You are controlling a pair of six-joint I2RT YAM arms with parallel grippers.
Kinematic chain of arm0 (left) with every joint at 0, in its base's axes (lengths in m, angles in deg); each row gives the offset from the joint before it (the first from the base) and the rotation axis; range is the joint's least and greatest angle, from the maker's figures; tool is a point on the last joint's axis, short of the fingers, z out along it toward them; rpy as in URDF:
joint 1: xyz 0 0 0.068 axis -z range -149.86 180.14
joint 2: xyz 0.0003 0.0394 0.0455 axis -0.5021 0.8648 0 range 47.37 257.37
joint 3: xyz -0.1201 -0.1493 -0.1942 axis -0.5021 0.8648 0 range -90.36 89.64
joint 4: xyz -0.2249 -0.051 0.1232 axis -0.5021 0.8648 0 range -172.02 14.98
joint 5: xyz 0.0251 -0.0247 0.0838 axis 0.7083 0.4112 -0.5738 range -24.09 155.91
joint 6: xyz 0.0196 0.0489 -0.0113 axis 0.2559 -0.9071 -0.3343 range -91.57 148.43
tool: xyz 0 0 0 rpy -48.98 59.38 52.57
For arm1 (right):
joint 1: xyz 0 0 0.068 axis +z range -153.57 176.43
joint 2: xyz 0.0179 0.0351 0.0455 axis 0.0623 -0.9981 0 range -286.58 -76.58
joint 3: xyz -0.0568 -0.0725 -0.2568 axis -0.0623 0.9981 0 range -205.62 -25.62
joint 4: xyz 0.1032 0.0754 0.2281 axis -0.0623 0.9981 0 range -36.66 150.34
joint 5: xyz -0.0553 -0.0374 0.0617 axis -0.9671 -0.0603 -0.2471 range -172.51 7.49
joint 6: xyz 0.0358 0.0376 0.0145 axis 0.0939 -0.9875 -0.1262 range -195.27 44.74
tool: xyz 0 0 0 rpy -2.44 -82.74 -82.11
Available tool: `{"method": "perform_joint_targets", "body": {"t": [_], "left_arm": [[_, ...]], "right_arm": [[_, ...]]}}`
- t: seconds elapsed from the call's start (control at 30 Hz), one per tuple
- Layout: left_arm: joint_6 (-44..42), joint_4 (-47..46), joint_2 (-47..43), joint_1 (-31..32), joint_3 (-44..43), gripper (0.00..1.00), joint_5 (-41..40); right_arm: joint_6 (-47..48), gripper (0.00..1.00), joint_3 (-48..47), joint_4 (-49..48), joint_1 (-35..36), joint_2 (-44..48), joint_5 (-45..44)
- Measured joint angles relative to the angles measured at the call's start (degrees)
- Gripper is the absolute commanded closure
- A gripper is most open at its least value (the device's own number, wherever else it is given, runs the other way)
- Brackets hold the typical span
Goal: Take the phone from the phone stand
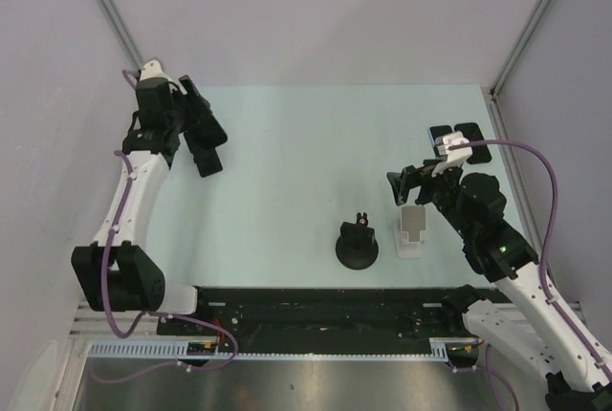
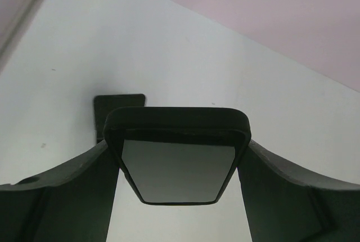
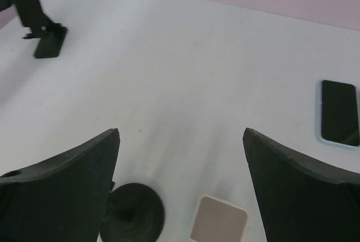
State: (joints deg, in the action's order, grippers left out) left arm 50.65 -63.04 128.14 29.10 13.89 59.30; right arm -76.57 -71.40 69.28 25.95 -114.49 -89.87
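A black-cased phone point(image 2: 179, 166) sits crosswise between the fingers of my left gripper point(image 2: 179, 152), which is shut on its two side edges. From above, that gripper point(image 1: 199, 134) holds the phone point(image 1: 208, 151) over the table's back left. The small black folding phone stand point(image 2: 117, 107) shows just beyond the phone's far edge. In the right wrist view this stand point(image 3: 40, 25) has a bare back plate. My right gripper point(image 1: 406, 184) hangs open at mid right, its jaws wide with nothing between them point(image 3: 181, 135).
A round black stand point(image 1: 357, 245) and a white stand point(image 1: 413, 231) with a beige plate point(image 3: 218, 219) sit below the right gripper. Two dark phones point(image 1: 454, 134) lie at the back right; one, in a pale blue case point(image 3: 339, 112), lies flat. Walls close in on both sides.
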Motion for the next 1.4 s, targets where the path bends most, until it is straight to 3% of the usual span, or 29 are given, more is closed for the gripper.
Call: {"method": "perform_joint_targets", "body": {"t": [0.23,0.4,0.63,1.03,1.13,1.4], "left_arm": [[8.6,1.8,-7.0,1.3,3.8,1.0,12.6],[13.2,2.6,-9.8,7.2,6.5,1.0,16.4],[17.9,3.1,-11.6,15.3,7.1,0.99,19.5],[20.5,3.0,-16.5,20.3,7.6,0.98,20.6],[21.0,2.7,-17.6,20.7,8.2,0.97,20.7],[21.4,2.4,-19.3,21.5,10.3,0.96,20.9]], "right_arm": [[-7.8,0.06,0.0,-9.1,0.4,-7.6,14.1],[-12.7,0.07,-0.2,-18.2,4.8,-15.2,20.7],[-14.1,0.1,-2.6,-25.3,13.4,-25.1,22.9],[-12.0,0.21,-7.0,-34.4,19.1,-36.6,21.7],[-11.3,0.31,-7.9,-36.1,19.8,-38.3,21.2],[-10.4,0.85,-8.6,-39.9,20.8,-41.1,20.9]]}}
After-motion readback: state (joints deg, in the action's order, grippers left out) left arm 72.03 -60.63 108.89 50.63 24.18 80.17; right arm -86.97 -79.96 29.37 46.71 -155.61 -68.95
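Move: Some 57 cm to the left hand's right, 18 cm nearer the base and at about its height, the right hand's open fingers wait for the phone that the left hand already holds; the emptied black phone stand is about 20 cm below the left hand and 2 cm farther out. From the right hand the phone lies roughly 54 cm left and 18 cm ahead. The white stand is about 24 cm below it and 8 cm back, the round stand 14 cm left, 11 cm back and similarly low. Carrying the phone away from its stand, the left hand keeps its grip and sweeps about 20 cm right and 13 cm back, slightly up, turning some 30 degrees clockwise and rolling its left side down. The right hand meets it, going 26 cm left beyond the round stand, turning 40 degrees counter-clockwise and closing its fingers around the phone's free lower end late on; whether the pads grip can't be seen. ##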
